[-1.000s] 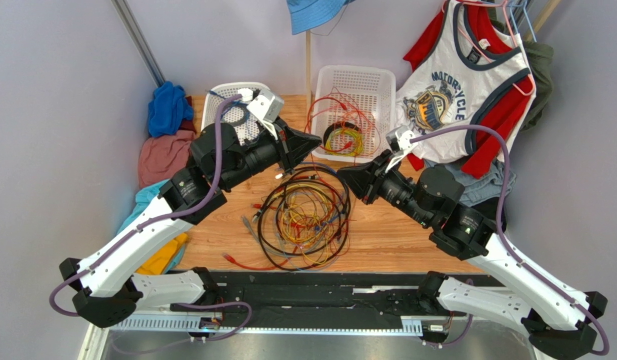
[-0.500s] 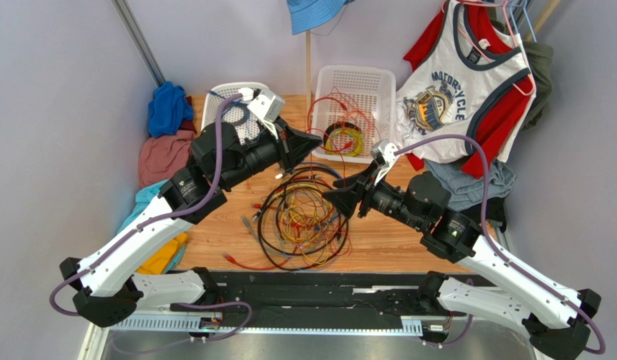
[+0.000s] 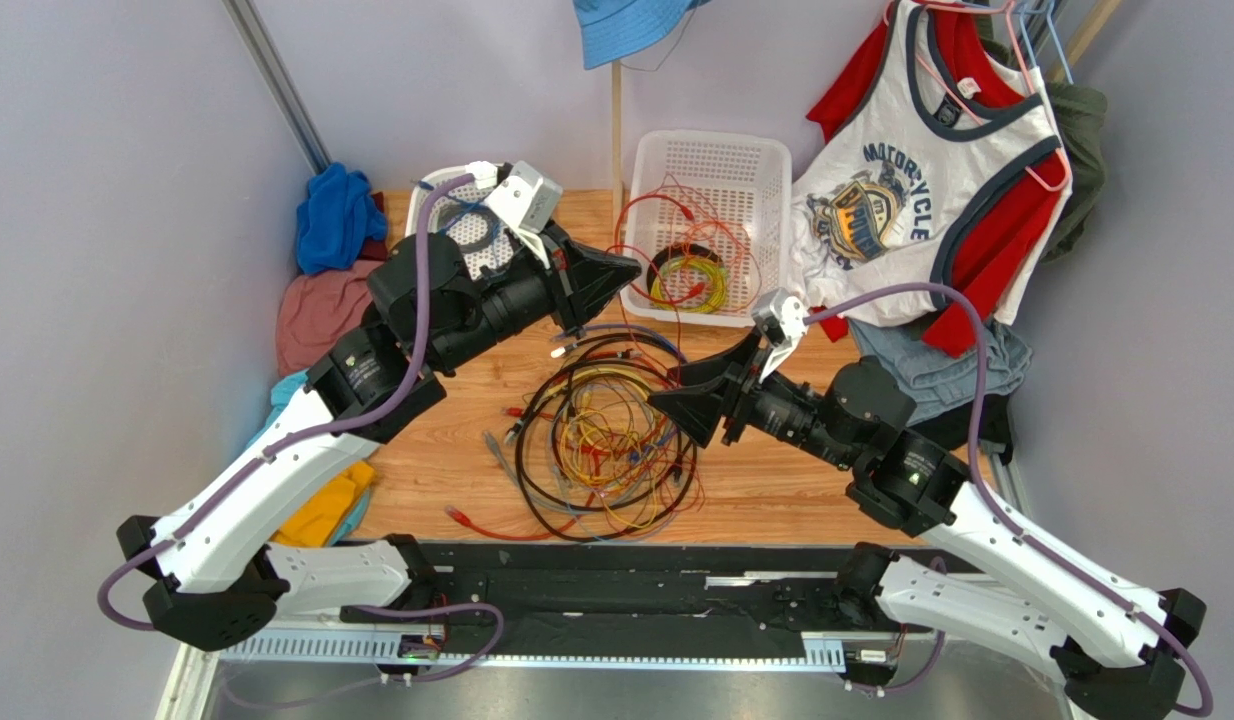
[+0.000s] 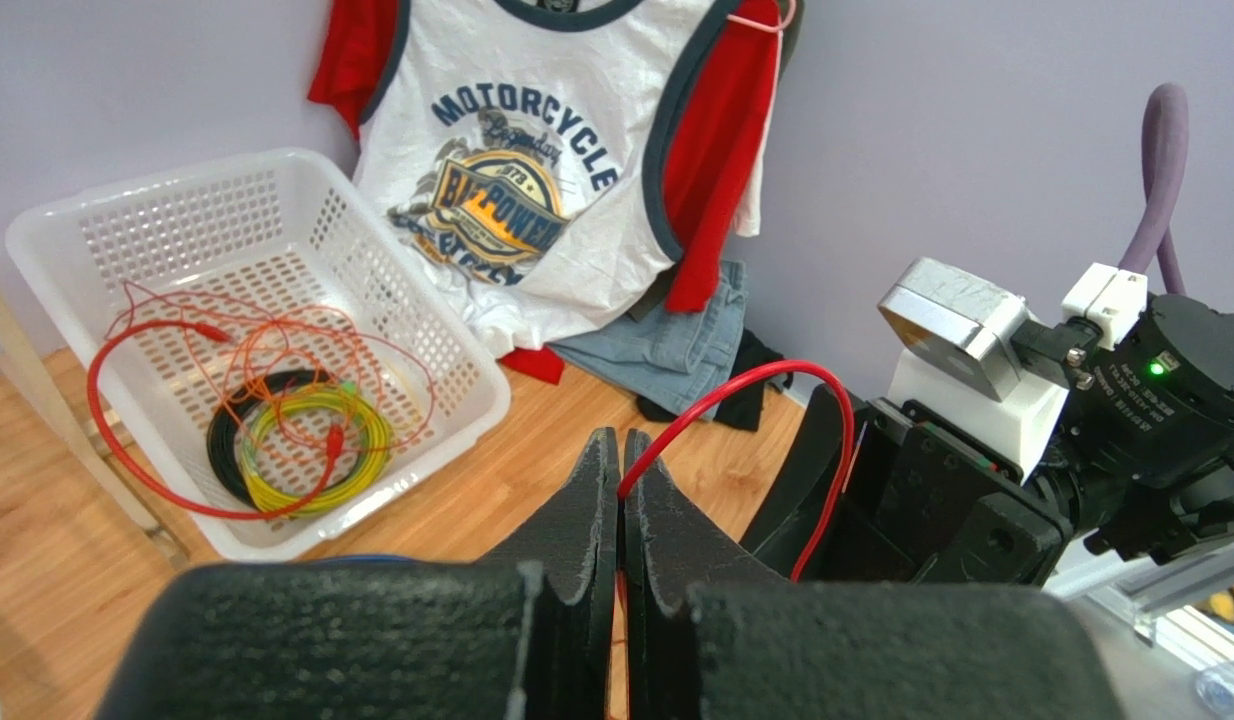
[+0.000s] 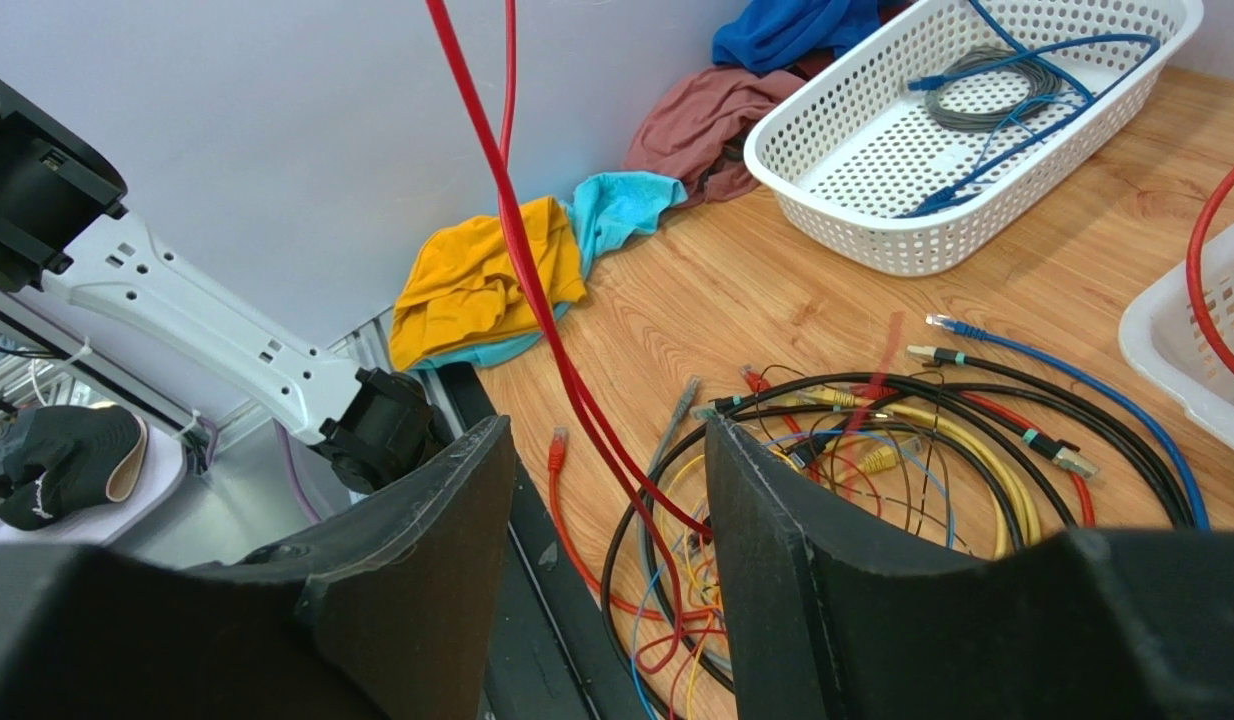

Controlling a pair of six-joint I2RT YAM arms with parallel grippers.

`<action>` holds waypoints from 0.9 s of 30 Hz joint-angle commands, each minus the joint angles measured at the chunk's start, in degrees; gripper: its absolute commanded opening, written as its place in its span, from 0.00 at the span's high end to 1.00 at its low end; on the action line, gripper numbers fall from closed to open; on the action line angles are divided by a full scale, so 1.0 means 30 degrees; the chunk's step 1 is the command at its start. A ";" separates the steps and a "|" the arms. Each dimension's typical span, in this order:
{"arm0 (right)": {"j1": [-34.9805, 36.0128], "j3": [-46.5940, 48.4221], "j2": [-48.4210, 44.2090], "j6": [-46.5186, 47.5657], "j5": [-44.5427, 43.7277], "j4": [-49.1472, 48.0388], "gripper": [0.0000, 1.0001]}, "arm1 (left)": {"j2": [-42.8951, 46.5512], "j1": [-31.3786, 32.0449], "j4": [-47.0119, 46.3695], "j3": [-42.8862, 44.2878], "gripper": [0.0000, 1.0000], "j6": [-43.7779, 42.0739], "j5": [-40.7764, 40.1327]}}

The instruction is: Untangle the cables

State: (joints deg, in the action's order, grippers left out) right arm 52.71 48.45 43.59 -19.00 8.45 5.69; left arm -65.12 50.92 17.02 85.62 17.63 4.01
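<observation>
The cables (image 3: 608, 435) lie in a tangled pile of black, yellow, red, orange and blue loops on the wooden table, also seen in the right wrist view (image 5: 909, 435). My left gripper (image 3: 632, 276) hovers above the pile's far side, shut (image 4: 620, 450) on a red cable (image 4: 822, 435) that arcs out of its tips. Two strands of that red cable (image 5: 506, 225) hang down to the pile, passing between the fingers of my right gripper (image 5: 608, 435). The right gripper (image 3: 671, 408) is open at the pile's right edge, holding nothing.
A white basket (image 3: 713, 140) at the back holds a yellow-green and black coil (image 4: 300, 443) and loose red and orange wires. A second white basket (image 5: 939, 225) at the back left holds blue and grey cable. Clothes lie along the left wall (image 3: 326, 308) and hang at right (image 3: 909, 180).
My right gripper has opened and moved back slightly to the pile's right edge. The left arm has lifted slightly, still shut on the red cable.
</observation>
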 commanded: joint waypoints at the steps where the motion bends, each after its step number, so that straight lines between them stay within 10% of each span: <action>1: 0.0067 0.0316 0.0935 0.0357 -0.0379 -0.0902 0.46 | -0.0118 -0.0009 -0.0105 0.0697 1.00 0.0012 0.0595; 5: 0.0067 0.0725 0.2488 0.0681 -0.1845 -0.1370 0.56 | 0.0057 -0.0009 -0.0105 0.0580 1.00 0.0247 0.0802; 8: 0.0067 0.1047 0.3017 0.0389 -0.2787 -0.1458 0.99 | 0.0379 -0.0009 0.0098 0.0201 1.00 0.0044 0.0307; 10: 0.0067 0.1369 0.2901 0.0037 -0.4157 -0.1663 1.00 | 0.0846 -0.0009 0.0245 -0.0296 0.96 -0.0104 -0.0395; 15: -0.0049 0.3827 0.3426 0.0443 -0.7587 0.0351 1.00 | 0.2747 -0.0126 -0.0047 -0.4365 0.25 0.0977 -0.5022; 18: -0.0458 0.5995 0.4071 0.0797 -0.8439 0.1204 1.00 | 0.3831 -0.0652 0.0624 -0.6885 0.04 0.2732 -0.7104; 27: -0.3884 1.3319 0.7673 0.1061 -0.8764 0.2643 1.00 | 0.8574 -0.1152 0.1243 -1.4415 0.03 0.8212 -1.0243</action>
State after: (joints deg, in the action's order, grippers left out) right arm 45.36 80.58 62.87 -16.88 -15.62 11.42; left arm -46.02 47.53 20.95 48.18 33.04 -21.30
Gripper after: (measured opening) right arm 0.011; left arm 0.966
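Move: The red cable hangs from the left hand's shut fingers past the right hand's open ones; the stretch to grip is about 3 cm ahead of the right hand, 2 cm left and 4 cm lower. The cable pile's middle lies some 18 cm ahead of that hand, 7 cm left and 31 cm below, and the right basket 42 cm ahead and 8 cm right. From the left hand the pile is roughly 13 cm ahead, 4 cm left and 44 cm down. The red cable changes hands: the right hand dips about 5 cm down and forward-left, shuts on it, then carries it up some 18 cm and forward towards the right basket, drifting right and turning about 30 degrees clockwise. Once the right grips, the left opens wide, lets go and sinks some 20 cm towards the pile, moving left, tipping down and turning counter-clockwise. ##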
